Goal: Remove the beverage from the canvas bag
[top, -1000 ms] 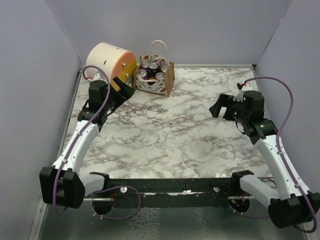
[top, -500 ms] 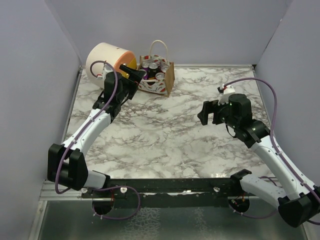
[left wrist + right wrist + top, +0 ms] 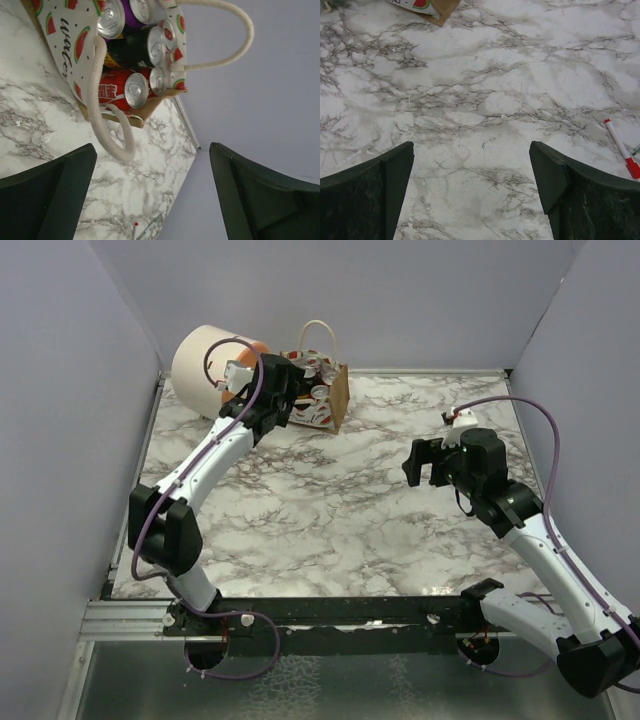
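The canvas bag [image 3: 336,400] stands at the back of the table, tan with white rope handles and a red-and-white watermelon print [image 3: 70,37]. Several beverage cans [image 3: 317,373] stand upright inside it. In the left wrist view a red can [image 3: 122,91], a black can [image 3: 142,49] and a purple can [image 3: 122,15] show their silver tops. My left gripper [image 3: 288,382] [image 3: 152,192] hovers open at the bag's left side, just short of the cans and holding nothing. Further right, my right gripper [image 3: 421,462] [image 3: 472,185] hangs open above bare marble, well away from the bag.
A cream-and-orange drum [image 3: 200,365] lies on its side left of the bag, right behind my left arm. A red-and-white pen [image 3: 621,148] lies on the marble near the right side. Purple walls close in the back and both sides.
My left arm has stretched forward and to the right, from in front of the drum up to the bag. My right arm has moved inward to the left. Both grippers stayed open.
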`<act>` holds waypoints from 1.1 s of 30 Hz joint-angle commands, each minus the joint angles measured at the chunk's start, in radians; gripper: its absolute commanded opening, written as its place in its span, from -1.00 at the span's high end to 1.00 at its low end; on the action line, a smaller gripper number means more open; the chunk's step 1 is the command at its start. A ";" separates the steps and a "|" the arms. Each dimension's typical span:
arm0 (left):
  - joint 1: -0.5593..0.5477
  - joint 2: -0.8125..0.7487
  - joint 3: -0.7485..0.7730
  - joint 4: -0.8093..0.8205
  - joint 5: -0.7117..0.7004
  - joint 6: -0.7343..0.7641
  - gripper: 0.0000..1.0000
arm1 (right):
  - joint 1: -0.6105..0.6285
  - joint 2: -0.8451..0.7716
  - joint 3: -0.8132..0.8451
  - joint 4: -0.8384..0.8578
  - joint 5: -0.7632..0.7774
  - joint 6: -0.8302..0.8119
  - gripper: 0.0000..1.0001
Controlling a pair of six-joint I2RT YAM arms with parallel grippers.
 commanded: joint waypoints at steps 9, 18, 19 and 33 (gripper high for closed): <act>-0.001 0.232 0.200 -0.294 -0.111 -0.131 -0.47 | 0.007 -0.011 0.009 0.022 0.055 -0.014 -0.99; 0.026 0.189 0.077 -0.115 -0.013 -0.119 0.44 | 0.007 0.005 0.003 0.031 0.031 0.003 -0.99; 0.031 0.173 0.044 -0.069 0.007 -0.111 0.59 | 0.007 0.009 0.004 0.032 0.026 0.006 -0.99; 0.043 -0.112 -0.352 0.134 0.316 -0.002 1.00 | 0.024 0.079 0.041 0.050 -0.089 0.044 -0.99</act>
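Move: The near rope handle of the canvas bag hangs about 10 cm below the open left fingers, some 2 cm ahead and 1 cm to their left. The bag's middle is about 6 cm ahead of that hand, 3 cm right and 19 cm down; the pale drum stands roughly 15 cm to its left, 6 cm ahead and 18 cm down. From the idle right hand, the near handle is about 19 cm ahead, 27 cm left and 4 cm below. The left hand drops quickly, about 9 cm, easing 2 cm forward and tipping its fingertips some 15 degrees further down, onto the canvas bag's near rope handle, and shuts its wide-open fingers there to pinch the rope. Still pinching, it then draws back about 4 cm towards the robot at nearly the same height, levelling the wrist slightly and turning a little clockwise, so the handle is pulled tight away from the drinks. ##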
